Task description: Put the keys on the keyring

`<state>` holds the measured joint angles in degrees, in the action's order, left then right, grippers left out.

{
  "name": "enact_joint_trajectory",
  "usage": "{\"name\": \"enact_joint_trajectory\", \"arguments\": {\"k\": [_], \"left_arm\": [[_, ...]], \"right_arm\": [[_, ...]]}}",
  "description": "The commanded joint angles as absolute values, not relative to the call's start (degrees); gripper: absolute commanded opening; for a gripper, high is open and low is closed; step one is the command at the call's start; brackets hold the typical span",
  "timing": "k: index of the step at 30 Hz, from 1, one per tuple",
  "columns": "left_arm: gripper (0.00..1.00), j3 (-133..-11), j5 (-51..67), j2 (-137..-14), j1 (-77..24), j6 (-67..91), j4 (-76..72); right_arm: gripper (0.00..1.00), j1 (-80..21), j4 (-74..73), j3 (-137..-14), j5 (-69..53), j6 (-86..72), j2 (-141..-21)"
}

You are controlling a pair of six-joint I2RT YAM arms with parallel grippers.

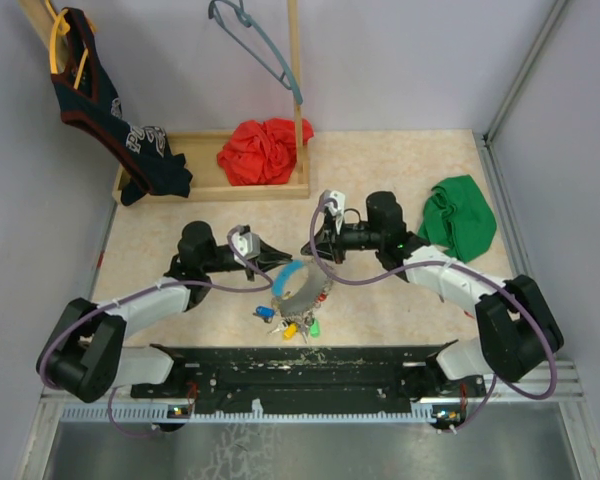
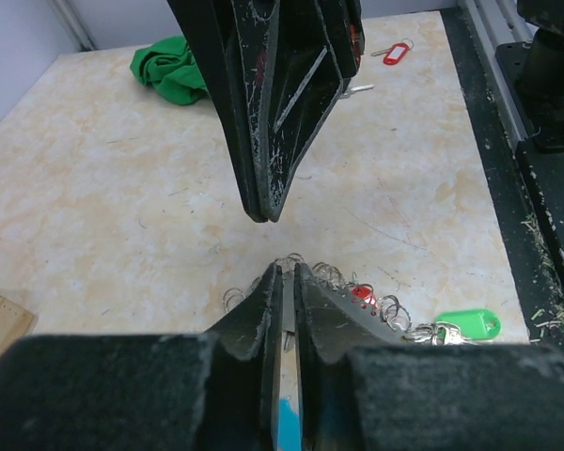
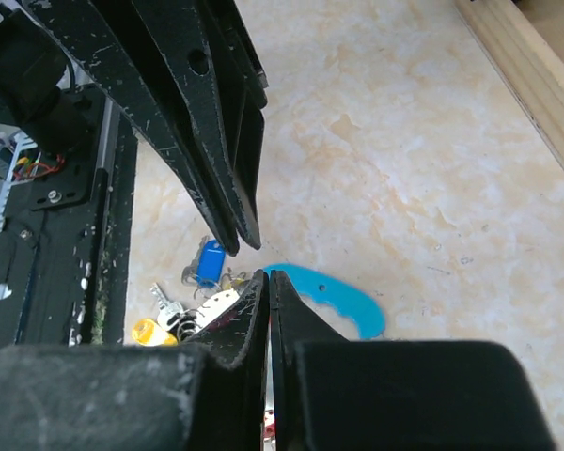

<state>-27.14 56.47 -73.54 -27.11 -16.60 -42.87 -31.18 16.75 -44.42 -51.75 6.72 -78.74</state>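
Note:
The keyring (image 1: 302,290), a grey band with a light-blue section (image 3: 343,299), lies at the table's middle between both grippers. My left gripper (image 2: 287,274) is shut on nothing, well above the keyring; grey metal and a bit of light blue show between its fingers. The band with small wire rings (image 2: 362,303) runs off to its right. My right gripper (image 3: 266,278) is shut, its tips just over the light-blue section, with nothing clearly between them. Keys lie by the ring: a blue tag (image 3: 209,261), a yellow one (image 3: 150,331), a green tag (image 2: 470,324). A red-tagged key (image 2: 395,53) lies apart.
A green cloth (image 1: 458,218) lies at the right. A wooden tray (image 1: 210,187) with a red cloth (image 1: 263,150) stands at the back, under a rack with a grey-blue hanger (image 1: 265,45) and a dark garment (image 1: 105,105). The black base rail (image 1: 310,365) runs along the near edge.

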Motion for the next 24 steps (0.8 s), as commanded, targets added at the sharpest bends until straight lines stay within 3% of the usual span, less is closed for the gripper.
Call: {"name": "enact_joint_trajectory", "arguments": {"k": [1,4,5,9,17,24], "left_arm": [[0.15,-26.26,53.51,-72.72,-26.85,-16.79,-42.82],[0.27,-27.3,51.15,-74.98,-26.81,-15.2,-41.53],[0.32,-27.74,50.64,-76.25,-26.83,-14.25,-41.52],[0.35,-30.12,48.28,-82.32,-27.1,-6.05,-42.75],[0.39,-37.76,36.6,-93.29,-28.94,11.5,-39.42],[0.43,-40.72,27.98,-96.1,-29.37,15.9,-31.35]], "right_arm": [[0.0,-31.21,13.39,-47.82,-47.32,8.96,-77.19],[0.01,-31.11,5.53,-48.31,-35.2,7.61,-78.05],[0.07,-31.11,3.58,-48.25,-32.83,7.22,-78.1],[0.21,-31.03,0.47,-47.16,-27.57,8.1,-77.98],[0.28,-30.58,0.38,-48.11,-20.55,8.75,-83.27],[0.36,-30.51,-0.95,-54.58,-25.98,7.69,-91.45]]}}
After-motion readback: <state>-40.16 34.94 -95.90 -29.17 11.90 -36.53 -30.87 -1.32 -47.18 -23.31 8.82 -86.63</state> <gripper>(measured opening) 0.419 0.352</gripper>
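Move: The keyring lies loose on the table, its grey, loop-lined far-right end about 6 cm ahead, 7 cm right and 16 cm below the left hand; from the right hand that end is some 5 cm ahead, 5 cm right and 17 cm down. The keyring's blue section is about 3 cm ahead and 2 cm left of the left hand. From the right hand, the green tag sits roughly 9 cm back and 3 cm right, the blue tag 6 cm back and 9 cm left. The keyring's far-right end draws both empty hands, which open partway as they come down on it from either side. The right sinks about 11 cm while going right and forward, tipping its fingers down and turning clockwise some 25 degrees; the left goes forward and down in equal measure, rolling its forward side down and turning counter-clockwise. Neither touches the keyring yet. ##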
